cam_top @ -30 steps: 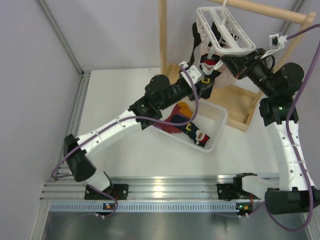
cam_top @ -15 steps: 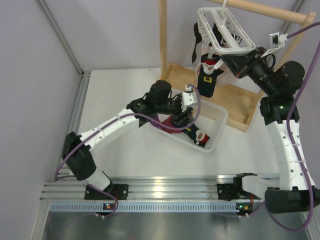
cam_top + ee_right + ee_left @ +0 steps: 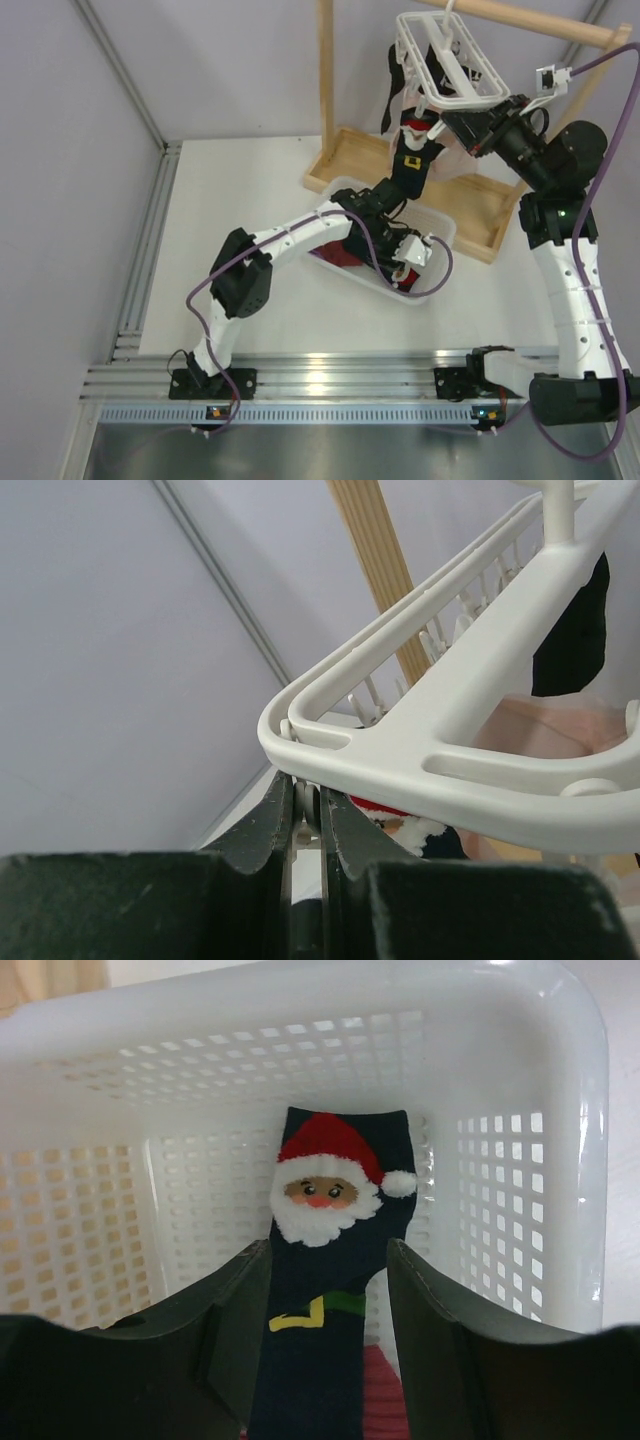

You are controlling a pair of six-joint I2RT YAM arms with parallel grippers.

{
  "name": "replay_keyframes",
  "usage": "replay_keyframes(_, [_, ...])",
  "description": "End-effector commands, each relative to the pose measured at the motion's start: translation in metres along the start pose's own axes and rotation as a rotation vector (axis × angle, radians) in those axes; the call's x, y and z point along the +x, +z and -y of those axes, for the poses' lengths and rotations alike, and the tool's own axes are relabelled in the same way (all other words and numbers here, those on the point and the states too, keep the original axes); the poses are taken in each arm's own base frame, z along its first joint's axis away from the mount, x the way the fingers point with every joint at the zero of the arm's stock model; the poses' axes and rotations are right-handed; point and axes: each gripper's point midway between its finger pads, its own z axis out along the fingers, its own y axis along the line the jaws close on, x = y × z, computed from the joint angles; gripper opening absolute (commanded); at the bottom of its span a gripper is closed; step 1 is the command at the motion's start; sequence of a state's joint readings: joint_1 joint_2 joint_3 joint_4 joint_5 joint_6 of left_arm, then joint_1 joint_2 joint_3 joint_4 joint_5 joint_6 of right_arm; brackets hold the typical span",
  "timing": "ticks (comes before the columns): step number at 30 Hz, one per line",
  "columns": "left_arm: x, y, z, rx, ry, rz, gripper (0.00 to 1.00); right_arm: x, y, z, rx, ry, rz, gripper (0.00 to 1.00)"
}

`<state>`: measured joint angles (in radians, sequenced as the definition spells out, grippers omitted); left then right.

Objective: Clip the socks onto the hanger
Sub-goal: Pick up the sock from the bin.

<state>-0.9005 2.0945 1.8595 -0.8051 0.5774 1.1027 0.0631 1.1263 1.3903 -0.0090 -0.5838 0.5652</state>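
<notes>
In the left wrist view a navy Santa sock (image 3: pixel 330 1250) lies flat in the white basket (image 3: pixel 120 1200), with a maroon sock (image 3: pixel 385 1390) beside it. My left gripper (image 3: pixel 328 1295) is open and low in the basket, one finger on each side of the Santa sock. The white lattice hanger (image 3: pixel 445 60) hangs from the wooden rack. A navy sock with a yellow buckle (image 3: pixel 410 165) dangles from it. My right gripper (image 3: pixel 308 805) is shut on a small white peg under the corner of the hanger (image 3: pixel 450 720).
The wooden rack's post (image 3: pixel 325 80) and base tray (image 3: pixel 480 215) stand just behind the basket (image 3: pixel 447 240). A pale pink garment (image 3: pixel 540 730) and another dark sock (image 3: pixel 570 630) hang from the hanger. Grey walls close in at left and back.
My left arm has swung down from beside the hanger into the basket, over the Santa sock. The right arm has stayed on the peg.
</notes>
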Motion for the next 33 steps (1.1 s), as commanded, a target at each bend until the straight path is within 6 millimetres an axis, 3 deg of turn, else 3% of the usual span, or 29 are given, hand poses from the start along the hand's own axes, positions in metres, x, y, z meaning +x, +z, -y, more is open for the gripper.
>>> replay_keyframes(1, [0.011,0.006,0.014,0.114,0.141,-0.052,0.55,-0.018,0.003,-0.008,-0.015,-0.042,0.044,0.00])
replay_keyframes(9, [0.022,0.040,-0.008,0.058,0.097,-0.024,0.56,-0.012,0.004,-0.003,-0.012,-0.038,0.039,0.00])
replay_keyframes(17, [0.060,0.066,-0.004,0.084,0.045,-0.092,0.55,-0.012,0.004,-0.003,-0.009,-0.046,0.037,0.00])
replay_keyframes(21, [0.063,0.071,0.000,0.102,0.024,-0.092,0.49,-0.012,0.002,-0.004,-0.008,-0.048,0.036,0.00])
replay_keyframes(22, [0.065,0.072,0.001,0.107,0.012,-0.093,0.42,-0.012,0.002,-0.003,-0.006,-0.051,0.039,0.00])
replay_keyframes(27, [0.053,0.061,0.005,0.113,-0.006,-0.076,0.20,-0.014,0.000,-0.004,-0.003,-0.059,0.042,0.00])
replay_keyframes(30, [0.032,0.041,-0.004,0.040,-0.017,-0.035,0.09,-0.013,0.000,-0.003,0.003,-0.057,0.042,0.00])
replay_keyframes(31, [0.012,0.022,-0.011,-0.013,0.003,0.001,0.06,-0.013,0.000,-0.003,0.001,-0.056,0.041,0.00])
replay_keyframes(32, [0.012,0.019,-0.006,-0.025,-0.010,0.012,0.00,-0.012,0.000,-0.002,0.001,-0.052,0.041,0.00])
replay_keyframes(33, [-0.014,-0.003,-0.022,-0.122,0.016,0.070,0.00,-0.012,0.001,-0.002,0.002,-0.050,0.042,0.00])
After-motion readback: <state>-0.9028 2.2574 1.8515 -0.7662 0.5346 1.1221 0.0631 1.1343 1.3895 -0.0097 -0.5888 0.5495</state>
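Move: The Santa sock left in the bin lies below my left hand, its middle about 3 cm ahead, 4 cm to the left and 10 cm down. The dark red sock beside it is some 7 cm ahead and 12 cm left, the orange sock about 13 cm ahead and 6 cm left. From my right hand at the hanger, the Santa sock lies roughly 4 cm back, 7 cm left and 43 cm below. With its fingers open, I sink my left hand about 9 cm into the bin, edging a centimetre forward and tipping the fingers some 10 degrees steeper. There I halt and shut them, pinching the Santa sock just below the face by the beard, then begin to ease up about a centimetre. My right hand stays put, keeping its grip on the hanger's end. ##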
